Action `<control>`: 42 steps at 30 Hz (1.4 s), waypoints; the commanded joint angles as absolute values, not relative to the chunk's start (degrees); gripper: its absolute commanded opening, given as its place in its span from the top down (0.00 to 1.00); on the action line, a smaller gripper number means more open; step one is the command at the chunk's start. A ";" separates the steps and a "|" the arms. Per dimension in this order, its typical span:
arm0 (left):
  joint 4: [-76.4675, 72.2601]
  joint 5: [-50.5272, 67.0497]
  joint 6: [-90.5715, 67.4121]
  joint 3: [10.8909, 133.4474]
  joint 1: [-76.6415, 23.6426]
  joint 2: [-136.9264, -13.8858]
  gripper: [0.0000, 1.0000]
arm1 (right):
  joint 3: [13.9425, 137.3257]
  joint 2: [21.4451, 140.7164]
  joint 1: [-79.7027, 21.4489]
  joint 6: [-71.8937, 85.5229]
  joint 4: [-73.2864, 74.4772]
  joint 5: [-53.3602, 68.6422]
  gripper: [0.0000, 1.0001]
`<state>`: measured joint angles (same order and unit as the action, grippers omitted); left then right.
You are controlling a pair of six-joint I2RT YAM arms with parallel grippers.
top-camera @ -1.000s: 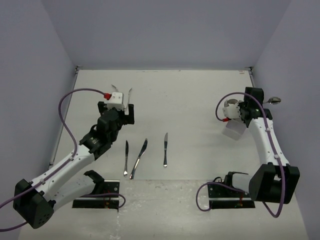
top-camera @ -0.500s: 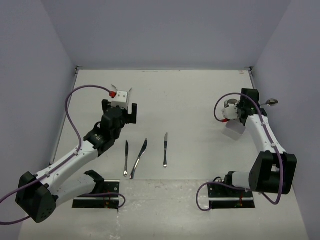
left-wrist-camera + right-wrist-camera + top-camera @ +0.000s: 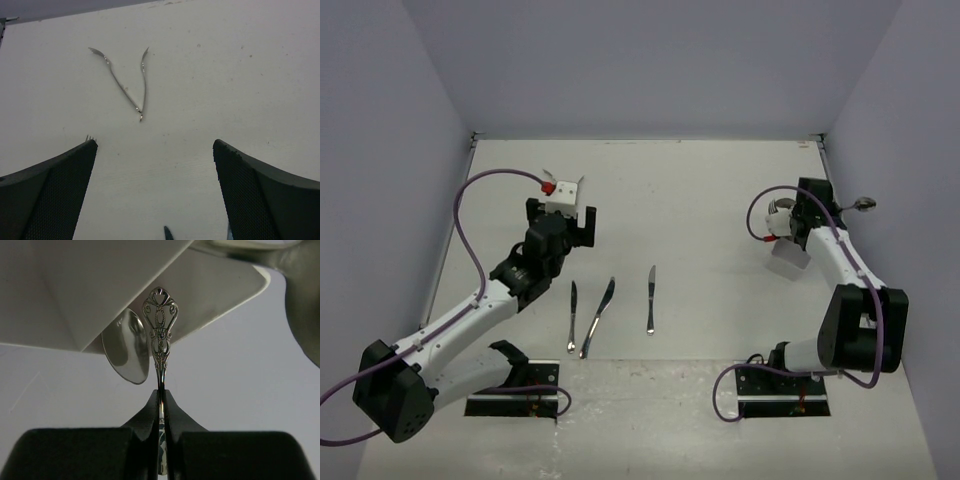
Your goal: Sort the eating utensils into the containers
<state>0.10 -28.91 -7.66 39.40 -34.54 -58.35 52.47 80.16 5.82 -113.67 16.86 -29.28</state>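
My right gripper [image 3: 807, 215] is shut on a silver spoon, whose bowl [image 3: 863, 203] sticks out to the right. In the right wrist view its ornate handle [image 3: 160, 335] rises from the closed fingertips [image 3: 161, 395] in front of the white container [image 3: 90, 285]. Another spoon's bowl [image 3: 126, 347] shows at that container's edge. The pale container [image 3: 790, 262] lies just near of the gripper. My left gripper [image 3: 560, 213] is open and empty [image 3: 155, 145]. Two forks [image 3: 117, 82] [image 3: 144, 80] form a V ahead of it.
Three utensils lie in a row near the table's front: a small one [image 3: 572, 315], a longer one [image 3: 598, 317] and a knife [image 3: 650, 298]. Fork tines [image 3: 89, 137] peek out by my left finger. Grey walls close in on the left, far and right sides.
My left gripper has moved a little toward the far side, nearer the two forks. My right wrist has shifted slightly left with the spoon still held.
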 commanded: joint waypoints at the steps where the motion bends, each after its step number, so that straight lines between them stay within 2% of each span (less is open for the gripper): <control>1: -2.55 -29.62 -6.07 41.84 -34.28 -58.45 0.00 | 52.47 79.72 4.84 -126.48 17.03 -31.29 0.99; 5: -3.43 -29.44 -5.28 41.75 -34.19 -58.45 0.00 | 50.63 78.49 3.43 -124.72 18.20 -30.67 0.93; 10: -4.04 -30.05 -4.40 41.84 -34.28 -58.97 0.00 | 51.85 77.08 3.25 -122.35 20.21 -30.15 0.68; 11: -3.96 -31.10 -4.39 42.01 -34.19 -59.06 0.00 | 52.03 76.91 3.25 -122.08 20.39 -30.15 0.62; 12: -3.52 -31.98 -4.39 42.01 -34.19 -58.98 0.00 | 52.03 76.56 3.25 -121.47 20.13 -29.62 0.47; 13: -3.43 -31.91 -4.31 42.10 -34.19 -58.89 0.00 | 52.03 75.86 3.16 -121.03 19.78 -29.27 0.42; 15: -3.69 -30.59 -4.39 42.01 -34.19 -58.28 0.00 | 52.38 75.15 3.16 -120.15 19.16 -28.66 0.39; 17: -3.95 -29.62 -4.48 41.92 -34.28 -57.49 0.00 | 54.04 73.92 3.16 -118.84 19.16 -29.96 0.24; 19: -3.52 -29.18 -3.87 42.10 -34.19 -56.96 0.00 | 56.15 72.69 2.99 -116.82 19.86 -31.46 0.01; 23: -2.73 -30.41 -2.46 42.19 -34.19 -55.29 0.00 | 62.66 68.83 2.73 -112.60 26.17 -32.18 0.01; 27: -3.07 -29.27 -2.81 42.10 -34.28 -53.79 0.00 | 68.28 62.68 1.32 -104.52 32.42 -22.26 0.01; 29: -3.16 -28.57 -2.90 42.36 -34.19 -53.26 0.00 | 69.69 58.91 -0.52 -97.15 29.02 -12.34 0.01; 32: -2.20 -27.25 -4.12 43.68 -34.19 -52.91 0.00 | 70.14 55.56 -6.31 -75.42 21.29 -1.08 0.01; 33: -2.11 -27.07 -4.39 43.86 -34.19 -52.82 0.00 | 70.48 55.11 -7.63 -75.32 19.96 1.99 0.01; 35: -2.02 -26.81 -5.36 44.03 -34.19 -52.47 0.00 | 73.29 55.28 -10.19 -55.27 17.49 13.93 0.01; 36: -1.76 -25.94 -5.19 44.03 -34.19 -52.47 0.00 | 75.21 57.37 -10.28 -39.97 17.75 19.02 0.01; 37: -1.67 -25.93 -5.19 44.03 -34.19 -52.47 0.00 | 79.76 59.13 -10.28 -33.20 19.41 24.21 0.01; 38: -1.41 -26.10 -5.79 44.12 -34.28 -52.47 0.00 | 81.81 61.15 -10.28 -28.18 20.03 35.48 0.01; 41: -0.09 -26.02 -7.90 44.65 -34.28 -52.21 0.00 | 85.95 68.10 -11.86 -14.54 12.08 50.31 0.01; 42: -0.09 -26.28 -8.43 44.56 -34.19 -52.03 0.00 | 85.96 70.20 -12.39 -5.80 8.21 50.19 0.01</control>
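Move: The right gripper holds the spoon with its bowl out to the right. The container's middle lies about 10 cm to the hand's left, roughly level fore and aft, some 10 cm below. The ladle's bowl sticks up about 14 cm left, 3 cm ahead and 7 cm lower; another spoon's end shows some 17 cm left and 2 cm ahead, 8 cm down. From the left hand, the container is roughly 55 cm right, 3 cm ahead, 12 cm below. Ease the right gripper about 2 cm left and slightly down towards the container, and open it wide to let go of the spoon. Then sweep it some 30 cm up and well over 25 cm left, away from the container, rolling the wrist steeply so the open fingers swing round to point left. Lift the open left gripper about 5 cm, tipping its fingers slightly up. ##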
